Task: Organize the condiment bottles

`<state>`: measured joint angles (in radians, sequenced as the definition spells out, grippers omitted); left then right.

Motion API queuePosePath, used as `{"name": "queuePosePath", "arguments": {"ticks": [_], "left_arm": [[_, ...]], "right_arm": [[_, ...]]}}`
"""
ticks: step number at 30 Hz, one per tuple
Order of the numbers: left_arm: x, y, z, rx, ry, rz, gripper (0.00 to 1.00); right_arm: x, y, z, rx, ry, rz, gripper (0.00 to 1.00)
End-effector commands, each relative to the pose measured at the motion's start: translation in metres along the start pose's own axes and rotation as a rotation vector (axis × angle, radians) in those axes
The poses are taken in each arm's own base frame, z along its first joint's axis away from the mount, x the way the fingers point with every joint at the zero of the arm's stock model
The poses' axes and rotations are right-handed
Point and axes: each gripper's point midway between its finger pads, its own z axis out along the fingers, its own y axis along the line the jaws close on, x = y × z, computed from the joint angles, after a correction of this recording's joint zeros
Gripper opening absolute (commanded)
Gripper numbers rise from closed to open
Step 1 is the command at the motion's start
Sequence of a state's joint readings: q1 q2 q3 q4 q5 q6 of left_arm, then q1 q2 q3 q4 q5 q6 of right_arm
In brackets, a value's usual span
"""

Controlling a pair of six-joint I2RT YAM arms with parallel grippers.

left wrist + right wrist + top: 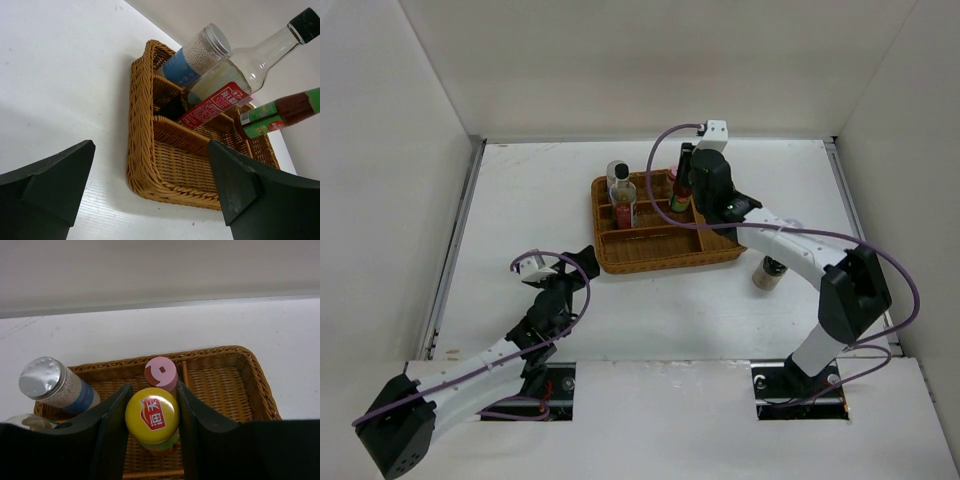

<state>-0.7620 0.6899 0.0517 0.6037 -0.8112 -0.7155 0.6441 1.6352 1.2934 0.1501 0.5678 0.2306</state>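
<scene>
The brown wicker tray (665, 255) sits mid-table. My right gripper (684, 190) is above its right half, shut on the yellow-capped bottle (152, 415); the fingers (116, 415) press both sides of the neck under the cap. The bottle's red-green body (280, 112) hangs upright inside the tray, its base hidden. A pink-topped bottle (161, 372) stands just behind it. The tall clear bottle (240, 75) and a silver-lidded jar (195, 55) stand in the tray's left compartments. My left gripper (560, 265) is open and empty, left of the tray, facing its near corner (145, 185).
Another small jar (767, 272) stands on the table right of the tray, close against the right arm's forearm. White walls enclose the table on the left, back and right. The tray's front right compartment (220, 385) holds nothing.
</scene>
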Motion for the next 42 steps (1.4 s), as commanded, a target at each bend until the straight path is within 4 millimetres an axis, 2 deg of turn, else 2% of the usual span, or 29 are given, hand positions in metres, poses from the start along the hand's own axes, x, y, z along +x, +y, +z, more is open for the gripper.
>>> {"name": "queuePosePath", "arguments": {"ticks": [1,8,11,15,18,21,25,29,31,34,39,42], "left_arm": [[0.002,0.001,-0.002,0.016,-0.005,-0.027,1.00],[0.003,0.002,-0.001,0.012,-0.003,-0.022,1.00],[0.001,-0.001,-0.002,0.019,-0.007,-0.031,1.00],[0.004,0.001,-0.001,0.012,0.000,-0.022,1.00],[0.001,-0.002,-0.002,0.022,-0.007,-0.032,1.00],[0.002,0.000,-0.001,0.016,-0.005,-0.027,1.00],[0.002,-0.003,-0.002,0.028,-0.003,-0.035,1.00],[0.005,-0.001,-0.001,0.019,0.006,-0.021,1.00],[0.004,-0.002,-0.002,0.024,0.004,-0.027,1.00],[0.002,-0.004,-0.002,0.029,0.001,-0.032,1.00],[0.003,-0.007,-0.003,0.038,0.007,-0.033,1.00],[0.006,-0.006,-0.002,0.031,0.013,-0.023,1.00]], "right_arm": [[-0.066,0.021,-0.002,-0.053,-0.193,0.144,0.31],[-0.015,0.020,0.010,-0.036,-0.113,0.093,0.33],[0.013,0.023,0.011,-0.035,-0.068,0.071,0.35],[0.027,0.026,0.010,-0.045,-0.057,0.078,0.43],[0.026,0.029,0.005,-0.052,-0.059,0.081,0.49],[0.016,0.029,0.000,-0.060,-0.074,0.087,0.63],[-0.005,0.029,-0.018,-0.083,-0.105,0.112,0.79],[-0.031,0.019,-0.042,-0.093,-0.145,0.130,0.85],[-0.036,0.003,-0.060,-0.076,-0.152,0.133,0.89],[-0.028,-0.042,-0.094,0.018,-0.149,0.140,0.93],[0.014,-0.153,-0.159,0.316,-0.099,0.201,0.96],[0.055,-0.194,-0.182,0.441,0.021,0.197,0.99]]}}
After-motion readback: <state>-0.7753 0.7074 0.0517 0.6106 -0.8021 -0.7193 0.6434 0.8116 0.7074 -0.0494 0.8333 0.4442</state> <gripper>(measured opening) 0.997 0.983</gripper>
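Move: The right hand already holds the hot-sauce bottle upright by its upper part. Its place, the right end of the basket's middle slot, lies straight below, some 19 cm down and 2 cm to the left. From that hand the pink-capped jar stands about 8 cm ahead and 2 cm left, the tall clear bottle level with it and 15 cm left, and the white-topped jar 8 cm ahead and 16 cm left. From the left hand the slot lies about 20 cm ahead and 26 cm right. Keeping its pinch on the hot-sauce bottle, the right hand lowers it about 7 cm, easing 2 cm left, into the basket's middle slot, then opens and lets go. Still opening, it rises off roughly 10 cm and swings back and to the right, some 15 cm each way, turning clockwise, away from the basket and towards the black-capped jar outside it. ##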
